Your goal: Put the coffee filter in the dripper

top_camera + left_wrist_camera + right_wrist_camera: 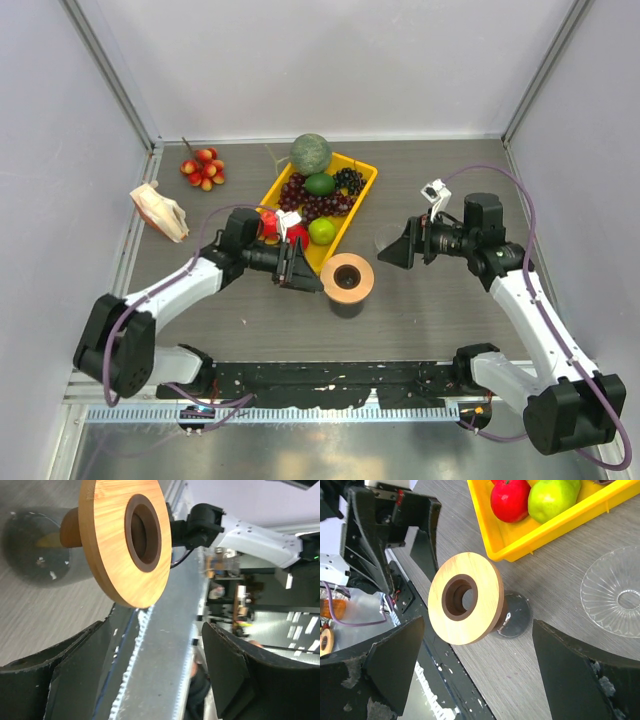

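The dripper (615,597), a clear ribbed funnel, lies on the table right of the wooden ring; from above it shows faintly as the dripper (383,238) beside my right gripper. The coffee filter lies far left. My left gripper (300,272) hangs open just left of the wooden ring (348,278), with nothing between its fingers. In its wrist view the left gripper (152,627) faces the ring (125,540) at a slant. My right gripper (398,250) is open and empty to the ring's right. The right gripper (477,625) looks across at the ring (465,605).
The ring sits on a dark glass cup (516,621). A yellow tray (365,185) of fruit lies behind it, with a melon (311,153) at its far end. The beige coffee filter (160,212) and red fruits (203,168) lie far left. A black rail (330,375) lines the near edge.
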`<state>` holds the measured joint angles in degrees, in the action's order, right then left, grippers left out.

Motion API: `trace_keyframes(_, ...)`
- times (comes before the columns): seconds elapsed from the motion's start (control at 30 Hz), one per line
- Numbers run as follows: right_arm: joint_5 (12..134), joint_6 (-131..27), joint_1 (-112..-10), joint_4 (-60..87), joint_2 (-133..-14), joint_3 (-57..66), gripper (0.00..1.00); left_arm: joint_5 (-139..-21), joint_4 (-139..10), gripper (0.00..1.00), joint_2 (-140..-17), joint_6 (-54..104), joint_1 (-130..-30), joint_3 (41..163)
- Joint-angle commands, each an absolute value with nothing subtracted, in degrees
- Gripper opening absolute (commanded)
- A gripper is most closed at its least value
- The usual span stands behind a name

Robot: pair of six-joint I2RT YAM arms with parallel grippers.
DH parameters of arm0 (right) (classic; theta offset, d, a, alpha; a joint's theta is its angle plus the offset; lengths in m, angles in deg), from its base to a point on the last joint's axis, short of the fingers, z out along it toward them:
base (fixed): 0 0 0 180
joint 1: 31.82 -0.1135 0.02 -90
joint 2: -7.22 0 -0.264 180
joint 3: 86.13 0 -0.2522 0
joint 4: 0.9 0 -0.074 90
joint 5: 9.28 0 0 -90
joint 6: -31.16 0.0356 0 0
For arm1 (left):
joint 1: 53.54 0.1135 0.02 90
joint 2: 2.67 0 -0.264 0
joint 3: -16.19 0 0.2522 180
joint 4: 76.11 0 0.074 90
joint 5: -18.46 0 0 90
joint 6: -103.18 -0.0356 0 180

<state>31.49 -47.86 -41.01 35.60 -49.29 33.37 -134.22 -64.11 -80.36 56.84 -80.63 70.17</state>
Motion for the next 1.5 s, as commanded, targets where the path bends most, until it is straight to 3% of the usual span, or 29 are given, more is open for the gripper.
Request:
trace_keyframes(0.0,31.0,-60.6,-41.0,42.5,-48.3,27.4,0.96,-123.4,-40.7,0.77,-73.0,31.7,-79.5,76.2)
trace_keyframes(0.23,36.7,-72.2,-41.0,53.7,-47.6,26.5,0.96,-109.3,-20.8,0.59,-68.2,-6.6,-82.6,87.6)
trace_keyframes(0.37,37.6,-73.1,-41.0,54.6,-47.8,26.6,0.96,-103.5,-18.7,0.6,-67.7,-17.5,-87.1,88.2)
trace_keyframes(0.6,38.2,-72.6,-39.7,54.3,-46.9,26.9,0.95,-96.7,-25.5,0.61,-68.8,-18.6,-92.8,84.4)
trace_keyframes(1.47,33.6,-71.7,-36.5,54.6,-48.6,26.7,0.95,-98.3,-32.7,0.55,-78.8,-16.5,-102.3,89.9)
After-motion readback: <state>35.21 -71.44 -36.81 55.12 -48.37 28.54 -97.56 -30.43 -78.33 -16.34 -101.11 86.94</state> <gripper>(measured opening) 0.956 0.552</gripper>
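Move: The wooden ring, lying on the glass carafe, is about 7 cm to the right of the left hand, 1 cm ahead and some 2 cm lower; the carafe's middle is straight below the ring, about 9 cm below that hand. The yellow tray's middle lies roughly 21 cm ahead of the left hand and 14 below. From the right hand, the ring is around 13 cm left, 3 back and 6 down, with the clear dripper 11 ahead, 2 left and 18 down. Backing left and rising off the ring first, the left hand rolls some 65 degrees and tips its fingers down, sinks about 6 cm with its gap partly closed, then slides right about 4 cm, bringing its fingertips against the ring's left rim to nudge it right. The empty, wide-open right hand draws off to its right, also sinking and backing slightly. ##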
